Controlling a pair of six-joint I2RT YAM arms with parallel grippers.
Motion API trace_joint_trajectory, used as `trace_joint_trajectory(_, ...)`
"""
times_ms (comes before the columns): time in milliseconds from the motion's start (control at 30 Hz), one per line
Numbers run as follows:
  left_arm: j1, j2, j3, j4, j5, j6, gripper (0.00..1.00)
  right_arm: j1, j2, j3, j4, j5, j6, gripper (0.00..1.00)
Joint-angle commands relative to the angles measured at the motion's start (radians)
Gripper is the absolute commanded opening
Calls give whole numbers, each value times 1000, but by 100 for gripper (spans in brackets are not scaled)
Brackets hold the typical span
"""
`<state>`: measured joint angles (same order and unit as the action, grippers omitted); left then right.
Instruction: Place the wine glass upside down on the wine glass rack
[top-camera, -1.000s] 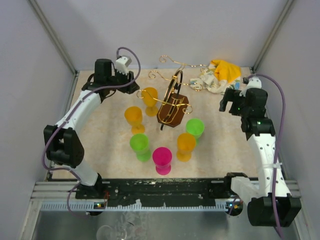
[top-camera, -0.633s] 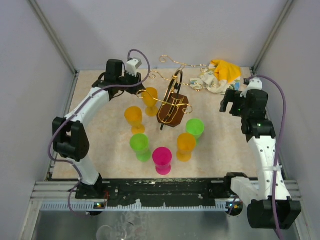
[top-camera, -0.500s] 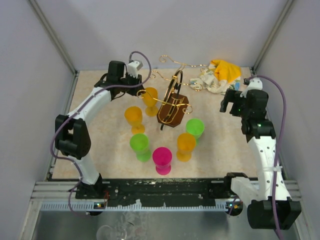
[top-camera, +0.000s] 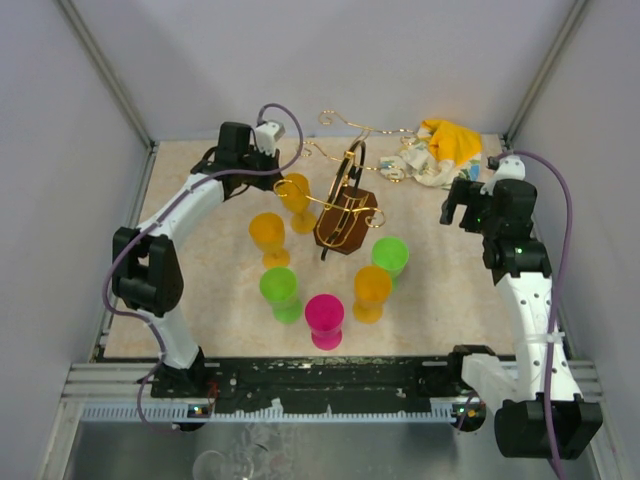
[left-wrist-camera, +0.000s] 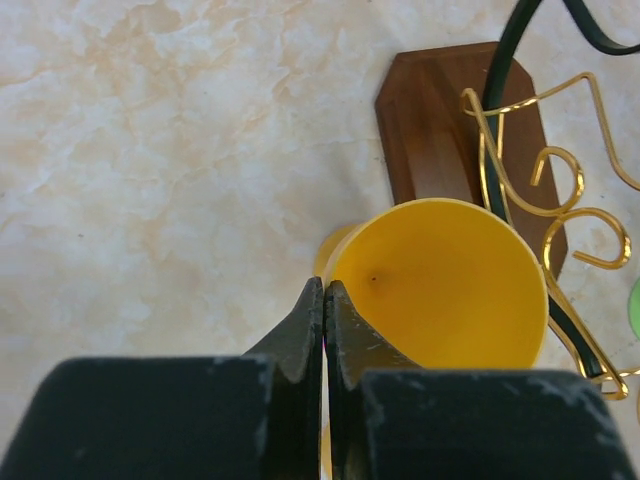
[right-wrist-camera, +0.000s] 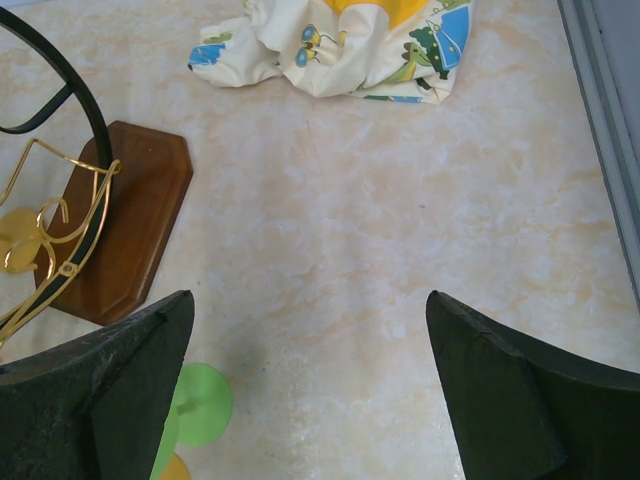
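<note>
A yellow wine glass stands upright at the back left, right beside the wine glass rack. The rack is gold wire with curled arms on a dark brown base. My left gripper is shut on this glass's near rim. In the left wrist view one finger sits inside the cup and one outside, the gripper pinching the thin wall, with the rack's base just beyond. My right gripper hovers wide open at the right with nothing between its fingers, the rack's base to its left.
Several other plastic glasses stand in front of the rack: orange, green, pink, orange and green. A crumpled printed cloth lies at the back right. Grey walls close in the table.
My left arm has moved down to the yellow glass, and its jaws have shut on the rim. The right arm has not moved.
</note>
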<state>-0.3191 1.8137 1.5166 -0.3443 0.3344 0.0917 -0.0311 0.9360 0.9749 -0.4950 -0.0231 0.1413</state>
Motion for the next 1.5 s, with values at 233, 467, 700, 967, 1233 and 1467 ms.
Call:
trace_joint_trajectory(233, 65, -179, 8, 47, -420, -34, 0, -1, 5, 22, 30, -39, 71, 99)
trace_joint_trajectory(467, 95, -395, -102, 326, -436, 46, 0, -2, 19, 80, -9, -163, 180, 99)
trace_joint_trajectory(700, 85, -549, -241, 658, -348, 113, 0, 25, 2, 117, 158, -360, 470, 99)
trace_joint_trajectory(967, -72, -720, -561, 1211, -225, 263, 0, 51, 49, 161, 379, -474, 713, 93)
trace_joint_trajectory(1233, -338, -711, -649, 1393, -311, 531, 0, 221, 233, 288, 506, -511, 781, 87)
trace_joint_trajectory(1467, -576, -598, -734, 1714, -488, 868, 0, 295, 318, 325, 695, -522, 898, 75)
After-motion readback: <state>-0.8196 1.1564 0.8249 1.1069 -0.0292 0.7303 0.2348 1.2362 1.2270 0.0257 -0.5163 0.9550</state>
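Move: The left fingers are already shut on the left rim of the orange wine glass, whose middle is about 8 cm below them, 4 to the right and 2 back. The wine glass rack stands level ahead and some 16 cm to their right, its middle at about their height; a second orange glass is about 13 cm back, 3 left and 9 down. From the right hand the held glass lies roughly 37 cm left, 13 ahead and 15 below, and a green glass about 13 left, 4 back and 16 below. The left hand keeps its pinch on the rim and lifts the orange wine glass about 30 cm, swinging out to the left at first, then drawing back nearly 20 cm towards the base and returning right, while the wrist tips up some 90 degrees so that the glass turns over on its way. A little later the right hand sets off from rest, going about 20 cm left and 15 cm up towards the raised glass, rolling its left side up and turning counter-clockwise, its open fingers just starting to close but not yet touching the glass. ##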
